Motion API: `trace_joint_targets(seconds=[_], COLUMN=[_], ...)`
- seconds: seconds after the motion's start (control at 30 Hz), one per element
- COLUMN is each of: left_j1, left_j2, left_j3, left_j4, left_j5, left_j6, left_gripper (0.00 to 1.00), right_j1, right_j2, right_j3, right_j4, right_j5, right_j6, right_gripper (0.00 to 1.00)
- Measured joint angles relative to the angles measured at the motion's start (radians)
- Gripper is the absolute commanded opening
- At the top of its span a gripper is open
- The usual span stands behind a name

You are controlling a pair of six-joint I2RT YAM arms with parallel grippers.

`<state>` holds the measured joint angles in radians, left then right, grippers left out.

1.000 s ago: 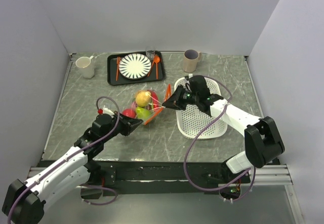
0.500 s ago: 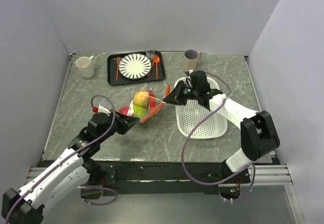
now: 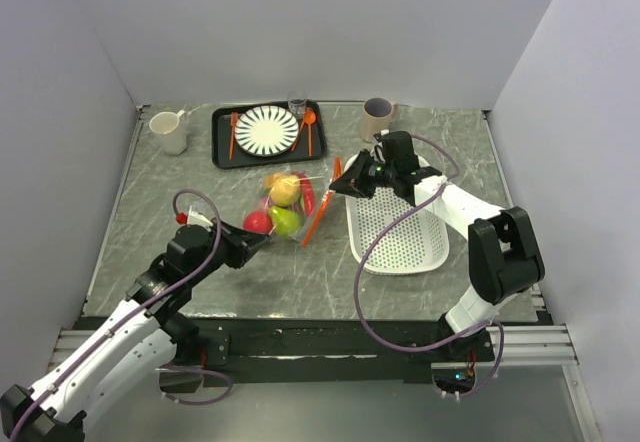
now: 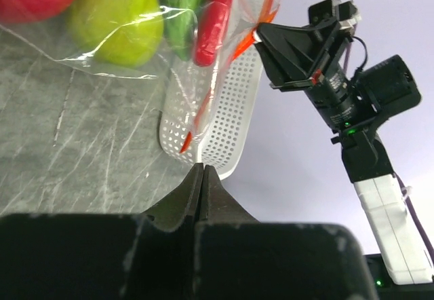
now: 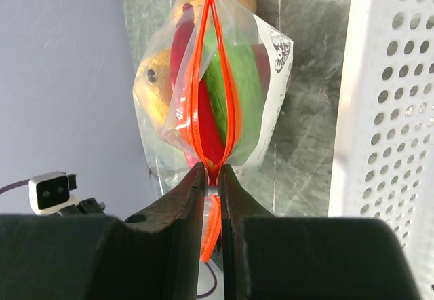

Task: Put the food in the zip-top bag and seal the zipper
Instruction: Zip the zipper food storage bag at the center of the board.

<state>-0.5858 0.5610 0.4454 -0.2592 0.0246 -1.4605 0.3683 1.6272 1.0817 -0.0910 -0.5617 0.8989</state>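
Note:
The clear zip-top bag [image 3: 285, 209] lies mid-table holding the food: a yellow fruit [image 3: 284, 192], a red one [image 3: 258, 222], a green one [image 3: 287, 223] and a red pepper [image 3: 308, 198]. Its orange zipper [image 3: 320, 212] runs along the bag's right edge. My right gripper [image 3: 338, 184] is shut on the zipper's far end; in the right wrist view the two tracks [image 5: 203, 76] gape apart beyond the pinch [image 5: 211, 171]. My left gripper [image 3: 266, 241] is shut just below the bag; its tips [image 4: 202, 167] show no film between them.
A white perforated basket [image 3: 400, 232] lies right of the bag, under the right arm. At the back stand a black tray [image 3: 222, 152] with a striped plate [image 3: 267, 129] and orange cutlery, a white mug [image 3: 168, 132] and a grey cup [image 3: 377, 119].
The right gripper moved toward the back with the zipper pinched, swinging the strip more upright. The bag shifted slightly right with it. The left gripper drew back to the left, still shut.

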Motion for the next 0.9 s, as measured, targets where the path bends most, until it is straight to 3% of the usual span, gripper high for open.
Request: trace_joint_targets(seconds=[0.03, 0.07, 0.13, 0.23, 0.5, 0.9], left_j1=[0.000, 0.000, 0.000, 0.000, 0.000, -0.017], left_j2=[-0.001, 0.000, 0.011, 0.079, 0.277, 0.419], left_j3=[0.000, 0.000, -0.002, -0.002, -0.002, -0.002], left_j4=[0.006, 0.014, 0.051, 0.132, 0.287, 0.473], left_j5=[0.001, 0.004, 0.016, 0.051, 0.154, 0.192], left_j6=[0.000, 0.000, 0.007, 0.013, 0.026, 0.003], left_gripper=[0.26, 0.41, 0.59, 0.76, 0.89, 0.88], right_j1=[0.000, 0.000, 0.000, 0.000, 0.000, 0.000], right_j2=[0.000, 0.000, 0.000, 0.000, -0.003, -0.013], right_j3=[0.000, 0.000, 0.000, 0.000, -0.001, -0.002], right_j4=[0.001, 0.002, 0.004, 0.011, 0.008, 0.008], right_j5=[-0.001, -0.003, -0.005, -0.007, -0.006, -0.008], right_j6=[0.000, 0.000, 0.001, 0.000, -0.004, -0.003], right_gripper=[0.18, 0.18, 0.18, 0.18, 0.18, 0.18])
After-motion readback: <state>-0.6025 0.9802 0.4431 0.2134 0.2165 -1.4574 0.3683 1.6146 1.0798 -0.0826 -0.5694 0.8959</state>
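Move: Right of the left hand, about 7 cm away, level with it front to back and some 5 cm lower, lies the near end of the bag's orange zipper. The green pear is about 4 cm ahead, 2 cm right and 13 cm below; the red fruit lies 4 cm ahead, 4 cm left and as low. From the right hand, which already pinches the zipper farther along, that near end lies roughly 11 cm back, 5 cm left and 3 cm lower. Swinging right and a little forward, about 7 cm in all, the empty left hand comes up to the near end of the zipper, bobbing a centimetre up and down on the way. Its shut fingers spread almost fully early on and stay open, while the hand turns some 10 degrees clockwise. The right hand holds still, keeping its pinch on the zipper. ##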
